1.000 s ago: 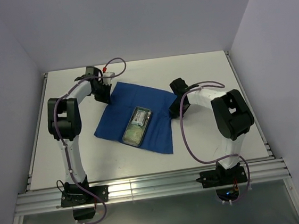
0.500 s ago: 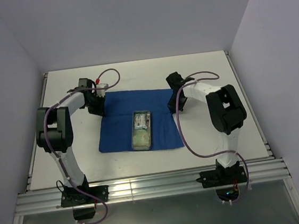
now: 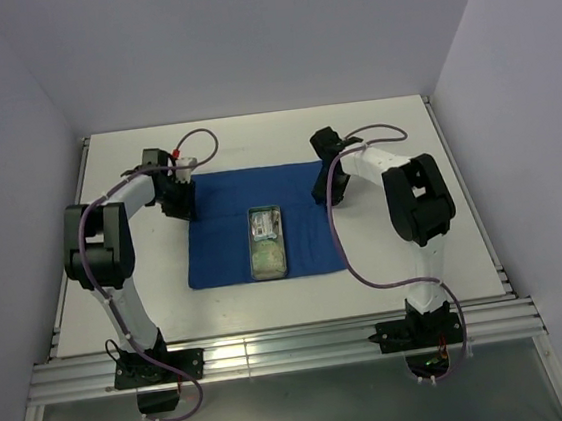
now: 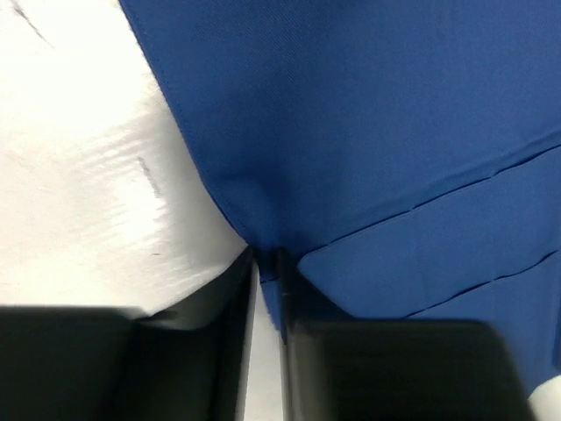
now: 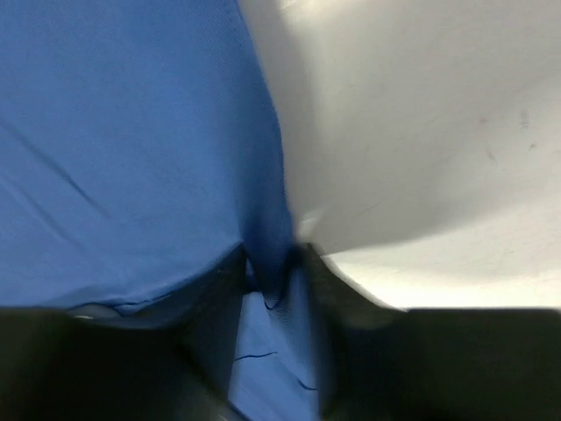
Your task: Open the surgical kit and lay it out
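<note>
The surgical kit's royal-blue cloth (image 3: pixel 219 239) lies spread flat as a rectangle mid-table. A small steel tray (image 3: pixel 267 242) holding whitish-green packets (image 3: pixel 268 260) rests at the middle of its near edge. My left gripper (image 3: pixel 182 203) is low at the cloth's left edge. In the left wrist view the left gripper (image 4: pixel 267 259) has its fingers a narrow gap apart, with the cloth (image 4: pixel 351 132) edge lying between them. My right gripper (image 3: pixel 325 188) is at the right edge. In the right wrist view the right gripper (image 5: pixel 273 259) is slightly open, with a fold of cloth (image 5: pixel 131 132) between the fingers.
The white table (image 3: pixel 407 258) has raised rails along its left edge (image 3: pixel 73 242) and right edge (image 3: pixel 466 201). Purple cables (image 3: pixel 346 254) loop from both arms over the table. Grey walls enclose the back and sides.
The cloth has turned from a skewed diamond to a squared rectangle as both grippers drew its left and right edges apart. The tray turned with it. Both grippers' jaws have parted slightly.
</note>
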Robot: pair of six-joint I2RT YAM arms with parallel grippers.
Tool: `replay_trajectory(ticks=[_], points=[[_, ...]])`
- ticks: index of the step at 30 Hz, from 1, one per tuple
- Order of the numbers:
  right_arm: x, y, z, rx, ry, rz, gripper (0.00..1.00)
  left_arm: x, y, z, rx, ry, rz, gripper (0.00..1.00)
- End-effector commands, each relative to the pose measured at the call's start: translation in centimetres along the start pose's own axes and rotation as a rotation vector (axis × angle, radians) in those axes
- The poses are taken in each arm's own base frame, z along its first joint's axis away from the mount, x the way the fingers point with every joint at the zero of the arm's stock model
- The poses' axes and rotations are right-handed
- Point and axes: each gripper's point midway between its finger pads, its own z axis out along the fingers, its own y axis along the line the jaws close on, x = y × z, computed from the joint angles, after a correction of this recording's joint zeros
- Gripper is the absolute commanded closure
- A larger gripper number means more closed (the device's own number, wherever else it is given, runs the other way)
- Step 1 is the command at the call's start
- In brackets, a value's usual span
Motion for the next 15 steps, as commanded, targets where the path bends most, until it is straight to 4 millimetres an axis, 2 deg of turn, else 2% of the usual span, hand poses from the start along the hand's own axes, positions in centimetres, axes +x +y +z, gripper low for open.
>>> replay_trajectory(ticks=[1, 4, 6, 8, 9, 11, 12, 13, 14, 15], points=[[-1.5, -2.0, -0.4, 0.080, -0.049, 0.009, 0.56, -2.3, 0.6, -1.2, -0.017, -0.060, -0.010, 0.63], [-1.7, -2.1, -1.5, 0.069, -0.068, 0.009, 0.45, -4.1, 0.2, -2.8, -0.016, -0.111, -0.011, 0.40], [-2.0, -2.2, -2.2, 0.068, -0.086, 0.008, 0.42, -5.8, -0.1, -4.7, -0.022, -0.166, -0.009, 0.39], [-2.6, -2.1, -3.4, 0.053, -0.114, 0.010, 0.34, -7.0, -0.5, -6.5, -0.024, -0.218, 0.004, 0.38], [-3.0, -2.2, -3.9, 0.048, -0.125, 0.007, 0.28, -8.0, -1.1, -8.4, -0.026, -0.273, 0.020, 0.37], [-3.8, -2.2, -5.4, 0.027, -0.163, 0.006, 0.22, -8.6, -1.8, -10.3, -0.019, -0.322, 0.027, 0.35], [-4.3, -2.4, -6.0, 0.021, -0.178, 0.002, 0.22, -9.1, -2.8, -12.3, -0.006, -0.375, 0.026, 0.34], [-4.8, -2.3, -7.1, 0.006, -0.208, 0.001, 0.18, -9.2, -3.3, -13.2, 0.002, -0.397, 0.024, 0.26], [-5.2, -2.4, -7.7, -0.002, -0.224, 0.002, 0.18, -9.0, -3.9, -13.8, 0.009, -0.411, 0.018, 0.11], [-5.5, -2.5, -8.2, -0.007, -0.242, -0.003, 0.18, -8.4, -5.2, -14.9, 0.020, -0.435, -0.008, 0.01]])
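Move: Both hands are at the blue cloth's side edges, level with its crease. The tray's middle lies about 19 cm right and 9 cm back from the left hand, with the white packet inside it roughly 19 cm right and 4 cm back. From the right hand, the tray is some 17 cm left and 9 cm back, and the packet about 17 cm left and 4 cm back. All lie near fingertip height. Upward and a little forward, slowly at first and then fast, the left hand comes free of the cloth's left edge, rising about 12 cm as its fingers open wide and tilt forward some 15 degrees. The right hand opens wide too, easing about 3 cm right, away from the tray, and lifting some 4 cm off the cloth's right edge, mostly late. ##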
